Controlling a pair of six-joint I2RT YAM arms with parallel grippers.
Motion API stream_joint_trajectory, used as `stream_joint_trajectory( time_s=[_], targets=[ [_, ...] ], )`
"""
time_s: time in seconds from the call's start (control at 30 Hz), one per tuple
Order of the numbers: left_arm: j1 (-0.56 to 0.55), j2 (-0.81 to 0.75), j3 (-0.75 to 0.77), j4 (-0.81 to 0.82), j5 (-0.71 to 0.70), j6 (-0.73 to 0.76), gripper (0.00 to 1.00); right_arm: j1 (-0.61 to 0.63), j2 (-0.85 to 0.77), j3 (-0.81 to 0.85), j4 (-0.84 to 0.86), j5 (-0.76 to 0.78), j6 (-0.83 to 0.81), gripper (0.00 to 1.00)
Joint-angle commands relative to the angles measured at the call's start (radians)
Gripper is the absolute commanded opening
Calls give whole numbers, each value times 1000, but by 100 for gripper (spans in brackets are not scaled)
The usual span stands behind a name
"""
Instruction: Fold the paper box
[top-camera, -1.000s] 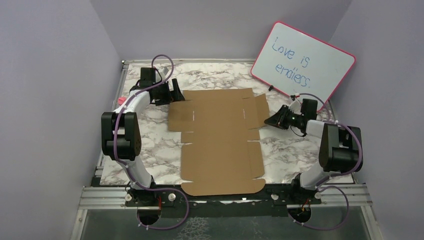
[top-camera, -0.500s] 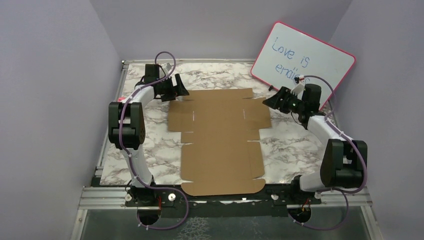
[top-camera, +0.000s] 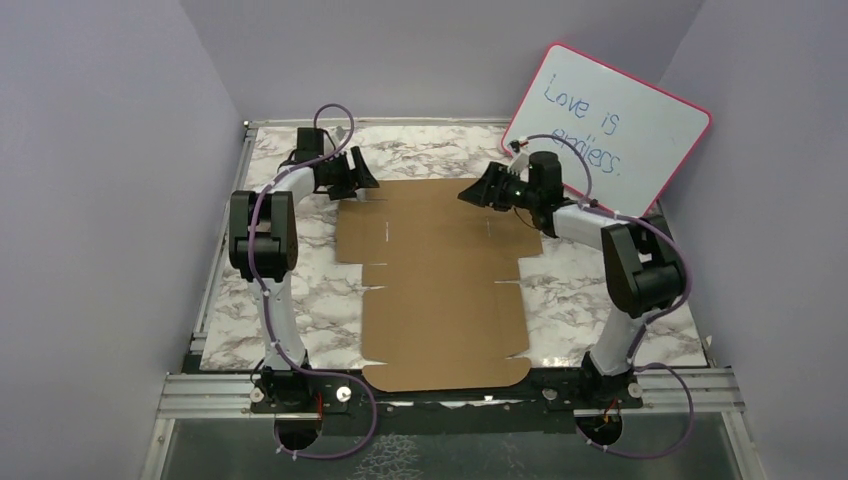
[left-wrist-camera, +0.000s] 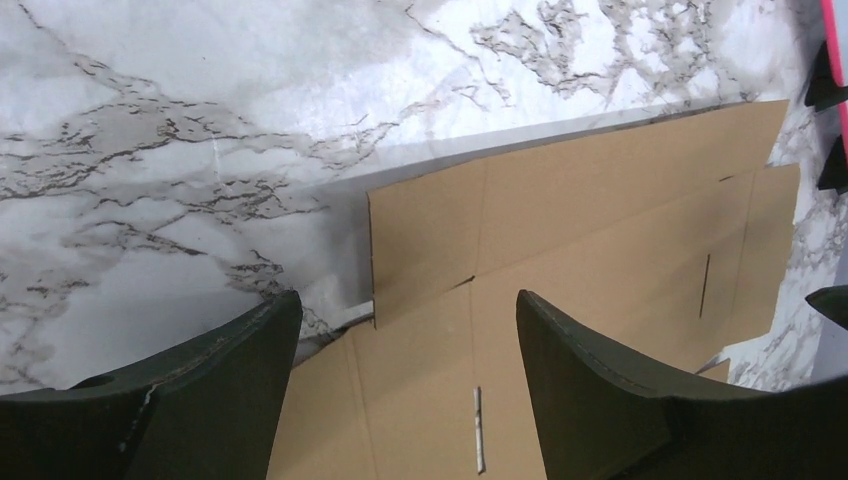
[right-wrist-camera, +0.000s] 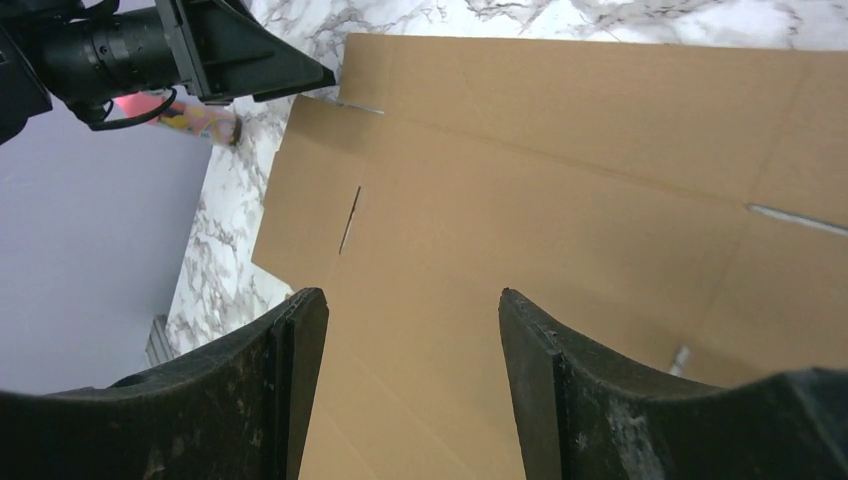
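The paper box (top-camera: 440, 285) lies flat and unfolded on the marble table, a brown die-cut sheet with flaps and slits. My left gripper (top-camera: 364, 181) hovers at the sheet's far left corner, open. In the left wrist view its jaws (left-wrist-camera: 408, 298) straddle a corner flap (left-wrist-camera: 425, 235) with nothing between them. Open too, my right gripper (top-camera: 474, 192) hangs over the far right part of the sheet. The right wrist view shows bare cardboard (right-wrist-camera: 560, 180) under its jaws (right-wrist-camera: 410, 293), and neither finger touches it.
A pink-framed whiteboard (top-camera: 608, 128) with blue writing leans against the back right wall. A pink object (right-wrist-camera: 200, 118) lies on the marble near the left arm. Side walls close in the table on the left and right. A metal rail (top-camera: 450, 392) runs along the near edge.
My right arm has swung from the sheet's right flap up and left to its far right part, and its jaws have opened. My left gripper has shifted slightly right, towards the far left corner.
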Motion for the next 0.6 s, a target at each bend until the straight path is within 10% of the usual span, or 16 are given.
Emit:
stream_joint_trajectory(
  time_s=[0.0, 0.23, 0.57],
  targets=[
    [-1, 64, 46, 36, 37, -20, 78, 43, 119, 84, 112, 34, 39, 69],
    [-1, 122, 75, 54, 88, -25, 67, 81, 272, 149, 123, 43, 66, 69],
    [-24, 93, 39, 81, 85, -20, 18, 112, 334, 137, 92, 94, 34, 69]
  ],
)
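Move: The left tab of the cardboard's far flap lies about 1 cm ahead of the left hand, 2 cm to its right and 3 cm below; the left side flap is roughly 8 cm back and 2 cm left of that hand. For the right hand, the panel spot just short of the far fold lies some 2 cm ahead, 5 cm left and 9 cm down, with the right slot about 3 cm back, 2 cm right of that hand. The left tab is 5 cm ahead and 21 cm left of it. Bring the left gripper down and a little forward and right onto the far flap's left tab, about 3 cm in all, closing the fingers most of the way so they pinch the tab's end. Meanwhile drop the right hand about 8 cm, shifting some 5 cm left and tipping slightly downward, fingers kept open, until it seems to touch the panel near the far fold. ##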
